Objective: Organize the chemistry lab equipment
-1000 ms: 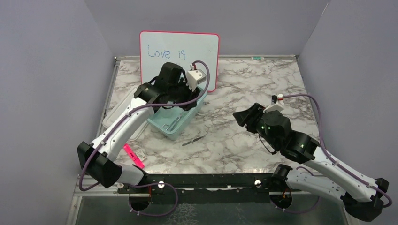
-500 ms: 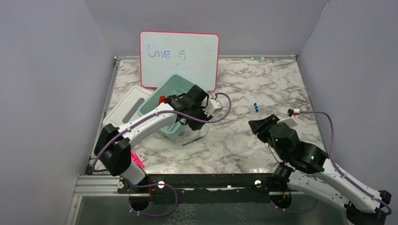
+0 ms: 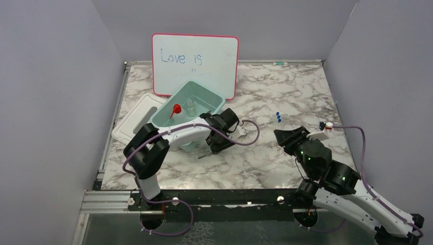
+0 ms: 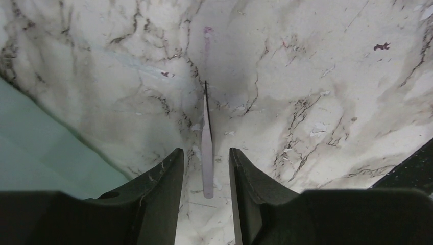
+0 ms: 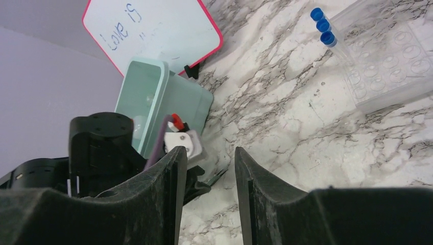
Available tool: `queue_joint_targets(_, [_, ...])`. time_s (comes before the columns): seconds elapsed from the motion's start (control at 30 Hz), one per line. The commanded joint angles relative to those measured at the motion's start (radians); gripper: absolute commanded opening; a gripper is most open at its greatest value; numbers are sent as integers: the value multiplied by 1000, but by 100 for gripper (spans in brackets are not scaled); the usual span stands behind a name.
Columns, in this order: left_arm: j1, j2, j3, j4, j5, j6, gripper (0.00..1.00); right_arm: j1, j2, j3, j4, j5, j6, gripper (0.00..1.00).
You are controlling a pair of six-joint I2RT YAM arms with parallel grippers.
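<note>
Thin metal tongs (image 4: 207, 148) lie flat on the marble, their near end between the fingers of my left gripper (image 4: 206, 155). That gripper is open, with a gap on each side of the tongs. From above, my left gripper (image 3: 218, 139) hovers just in front of the teal bin (image 3: 214, 99), and only a tip of the tongs (image 3: 201, 156) shows. The bin holds a small red funnel (image 3: 176, 108) and a small glass flask (image 3: 190, 107). Blue-capped tubes (image 3: 278, 117) stand at mid-right. My right gripper (image 3: 286, 137) is open and empty, near them.
A pink-framed whiteboard (image 3: 194, 64) leans at the back. A white lid (image 3: 134, 121) lies left of the bin. The right wrist view shows a clear tube rack (image 5: 388, 61) holding the blue-capped tubes (image 5: 321, 25), and the teal bin (image 5: 153, 97).
My left arm has swung out of the bin and come down over the tongs. My right arm has drawn back toward the near right, and its jaws have narrowed.
</note>
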Motion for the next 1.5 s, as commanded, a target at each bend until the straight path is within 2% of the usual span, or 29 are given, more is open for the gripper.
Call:
queue_joint_targets(0.0, [-23,61,-10,18,-64,-8,42,0,-10,-10,20,47,-10,45])
queue_joint_targets(0.13, [-30,105,-12,12,-85,-11,42,0,-11,-9,10,48,-4,45])
queue_joint_targets(0.23, [-34,120,-11,8,-85,-12,37,1,-11,-6,6,49,-5,45])
queue_joint_targets(0.33, [-33,120,-7,8,-85,-10,27,0,-8,-4,2,51,-2,45])
queue_joint_targets(0.43, [-35,112,-1,7,-80,-3,13,1,-8,-1,-3,51,4,45])
queue_joint_targets(0.53, [-35,83,13,4,-37,7,6,1,-7,-1,-6,50,13,45])
queue_joint_targets(0.73, [-37,-63,44,5,-1,17,4,1,-1,10,-16,48,22,45])
queue_joint_targets(0.87, [-35,-196,67,65,-177,-30,4,1,12,18,-20,48,16,45])
queue_joint_targets(1.0, [-31,-308,88,122,-272,-62,4,2,34,22,-17,40,20,44])
queue_joint_targets(1.23, [34,-413,109,192,-516,-128,4,1,59,18,-1,18,27,44])
queue_joint_targets(1.3, [89,-417,105,196,-524,-142,4,1,67,16,5,14,27,44])
queue_joint_targets(1.47, [229,-400,73,195,-409,-166,4,1,81,14,9,2,28,44])
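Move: Almost directly below the left hand, about 4 cm down and 1 cm back, lie the tweezers, running between its open fingers. The green box is centred some 13 cm ahead of this hand and 8 cm to its left, at about its height; in it the glass beaker lies about 17 cm ahead and 8 cm left, the red-capped bottle about 16 cm ahead and 14 cm left. From the right hand the tweezers lie some 27 cm left, 1 cm ahead and 22 cm below. Sinking some 3.5 cm, the left hand closes its fingers around the middle of the tweezers and pinches them. It then lifts them fast, about 23 cm, swinging forward and leftward over the green box in the later part of the rise, while the wrist tips the fingers up towards forward by nearly 40 degrees and turns counter-clockwise. ##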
